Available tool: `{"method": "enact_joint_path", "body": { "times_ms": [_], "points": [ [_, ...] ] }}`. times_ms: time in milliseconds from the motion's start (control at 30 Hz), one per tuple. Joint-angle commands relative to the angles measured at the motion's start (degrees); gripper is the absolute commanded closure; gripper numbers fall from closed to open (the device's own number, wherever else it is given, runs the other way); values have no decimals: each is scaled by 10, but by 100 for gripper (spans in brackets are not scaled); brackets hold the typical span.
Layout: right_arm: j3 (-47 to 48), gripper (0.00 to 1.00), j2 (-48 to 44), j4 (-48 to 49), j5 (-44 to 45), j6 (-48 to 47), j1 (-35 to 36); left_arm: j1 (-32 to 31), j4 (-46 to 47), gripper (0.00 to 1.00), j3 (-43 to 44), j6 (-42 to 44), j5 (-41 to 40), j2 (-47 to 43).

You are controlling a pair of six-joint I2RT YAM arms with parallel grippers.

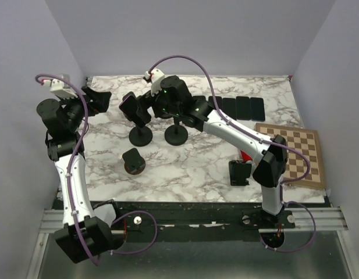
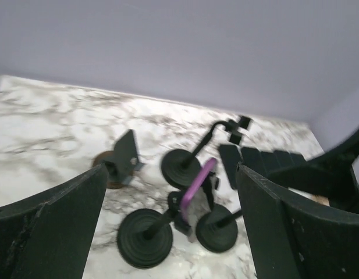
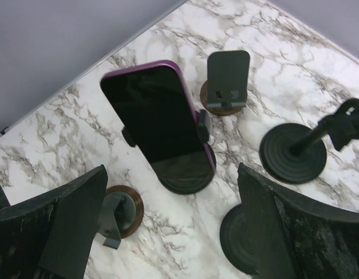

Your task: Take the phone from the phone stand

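Note:
The phone has a purple case and a dark screen. It sits tilted in the clamp of a phone stand with a round black base. My right gripper hovers just short of it, open, with nothing between its fingers. Seen from the left wrist, the phone is edge-on, clamped on its stand. My left gripper is open and empty, held back at the table's far left, well apart from the phone.
A second round-based stand stands right of the phone's stand. Small stands on brown bases sit in front and near the right arm. A row of dark phones lies at the back right, with a chessboard on the right.

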Motion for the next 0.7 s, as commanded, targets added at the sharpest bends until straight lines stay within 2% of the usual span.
{"method": "enact_joint_path", "body": {
  "times_ms": [0, 167, 367, 667],
  "points": [
    [84, 0, 62, -30, 47, -21, 35, 62, -87, 1, -38, -52, -190, -52],
    [154, 0, 121, -38, 79, -33, 63, 69, -88, 1, -72, -54, -250, -84],
    [212, 0, 174, -48, 119, -54, 76, 71, -39, 1, -108, -110, -194, -64],
    [229, 0, 204, -26, 207, -93, 81, 74, -6, 2, -144, -149, -153, -65]
  ]
}}
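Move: The phone on its stand lies about 8 cm to the right hand's left, 3 cm ahead and 5 cm below. Beyond it, an empty brown-footed stand stands roughly 14 cm left and 17 cm ahead of that hand. Nearer its way, an empty black stand is about 10 cm right and 4 cm ahead; another brown-footed stand lies some 13 cm back and 10 cm left. From the left hand the phone lies about 12 cm ahead, 8 cm right and 10 cm below. Leftward and then sinking, the right hand goes about 8 cm left and 3.5 cm down to the phone on its stand, slowing as it nears, wrist tilting some 10 degrees, fingers wide open around the phone's sides without closing. The empty left hand shifts some 8 cm left, then drops about as far, turning roughly 25 degrees counter-clockwise, still open. ##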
